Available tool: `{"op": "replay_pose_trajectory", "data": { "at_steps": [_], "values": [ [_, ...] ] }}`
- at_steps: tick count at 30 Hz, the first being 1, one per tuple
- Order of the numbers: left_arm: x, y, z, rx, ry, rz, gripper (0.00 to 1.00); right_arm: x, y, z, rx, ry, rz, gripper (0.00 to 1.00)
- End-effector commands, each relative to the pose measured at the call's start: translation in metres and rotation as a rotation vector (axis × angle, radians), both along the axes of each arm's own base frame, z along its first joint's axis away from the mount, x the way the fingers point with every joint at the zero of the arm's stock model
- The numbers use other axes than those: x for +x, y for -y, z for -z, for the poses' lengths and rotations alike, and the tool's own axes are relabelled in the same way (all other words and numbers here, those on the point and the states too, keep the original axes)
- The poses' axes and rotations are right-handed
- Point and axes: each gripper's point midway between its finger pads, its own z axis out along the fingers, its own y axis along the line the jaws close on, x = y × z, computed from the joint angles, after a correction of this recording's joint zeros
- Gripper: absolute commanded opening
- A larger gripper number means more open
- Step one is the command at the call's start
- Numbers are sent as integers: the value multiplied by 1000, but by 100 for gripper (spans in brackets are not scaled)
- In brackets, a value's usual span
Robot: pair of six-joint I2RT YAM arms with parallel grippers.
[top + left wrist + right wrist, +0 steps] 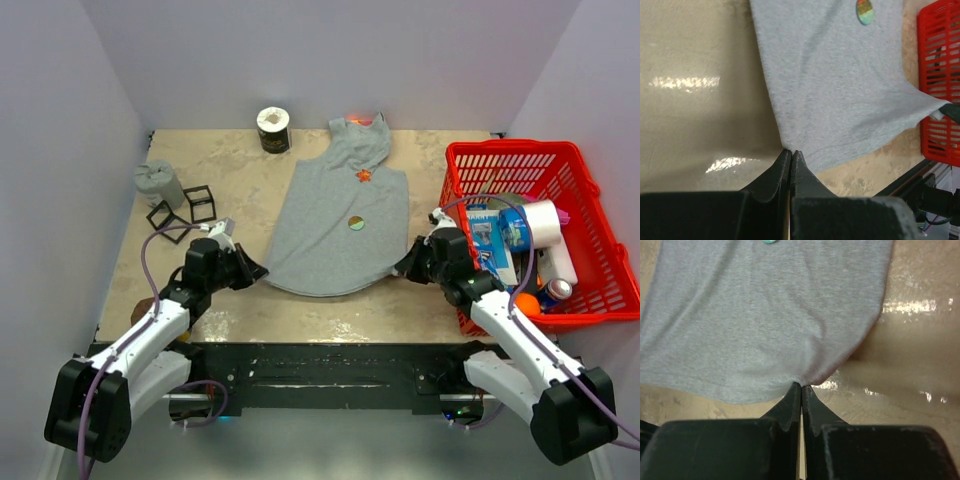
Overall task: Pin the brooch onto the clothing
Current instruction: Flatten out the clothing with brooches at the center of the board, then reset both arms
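The clothing, a grey sleeveless tank top, lies in the middle of the table with its neck toward the back wall and its hem lifted by both grippers. The brooch, a tiny orange-red star, sits on its upper chest. A small round iridescent disc lies lower on the fabric. My left gripper is shut on the hem's bottom-left corner, and the cloth spreads away from its tips. My right gripper is shut on the bottom-right corner, where the fabric bunches at its tips.
A red basket full of assorted items stands at the right, close to my right arm. A dark cup-like roll is at the back. A grey cylinder and black wire cubes sit at the left.
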Motion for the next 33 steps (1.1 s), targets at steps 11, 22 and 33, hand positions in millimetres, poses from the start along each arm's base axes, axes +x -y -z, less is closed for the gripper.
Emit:
{"op": "replay_pose_trajectory", "data": {
  "at_steps": [11,22,33],
  "values": [
    [-26,-21,24,25,-56,-107,50,-42,16,15,3,-106,132,34],
    [12,-38,-56,140,243,-139,99,-3,6,-62,31,149,83,70],
    [42,-60,-184,151,548,-288,99,28,7,-196,17,473,63,72]
  ]
}}
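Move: I still pinch the clothing's near hem by both corners. The bare table spot for my left corner lies some 4 cm back, 2 cm left and 4 cm below that hand; my right corner's is about 6 cm back, 1 cm right and 5 cm down. The round brooch is roughly 12 cm ahead and 19 cm right of my left hand, or 12 cm ahead and 8 cm left of my right; the red star brooch sits 10 cm beyond the round one. Both my hands ease the hem back and slightly down to the table, the left about 3 cm and a little outward, the right about 4 cm. Near the bottom my fingers open, left fully, right mostly, and release the corners; then I lift both hands clear, some 15 cm up and about 6 cm forward, fingertips tilting up roughly 20 degrees, the left also drifting left. ##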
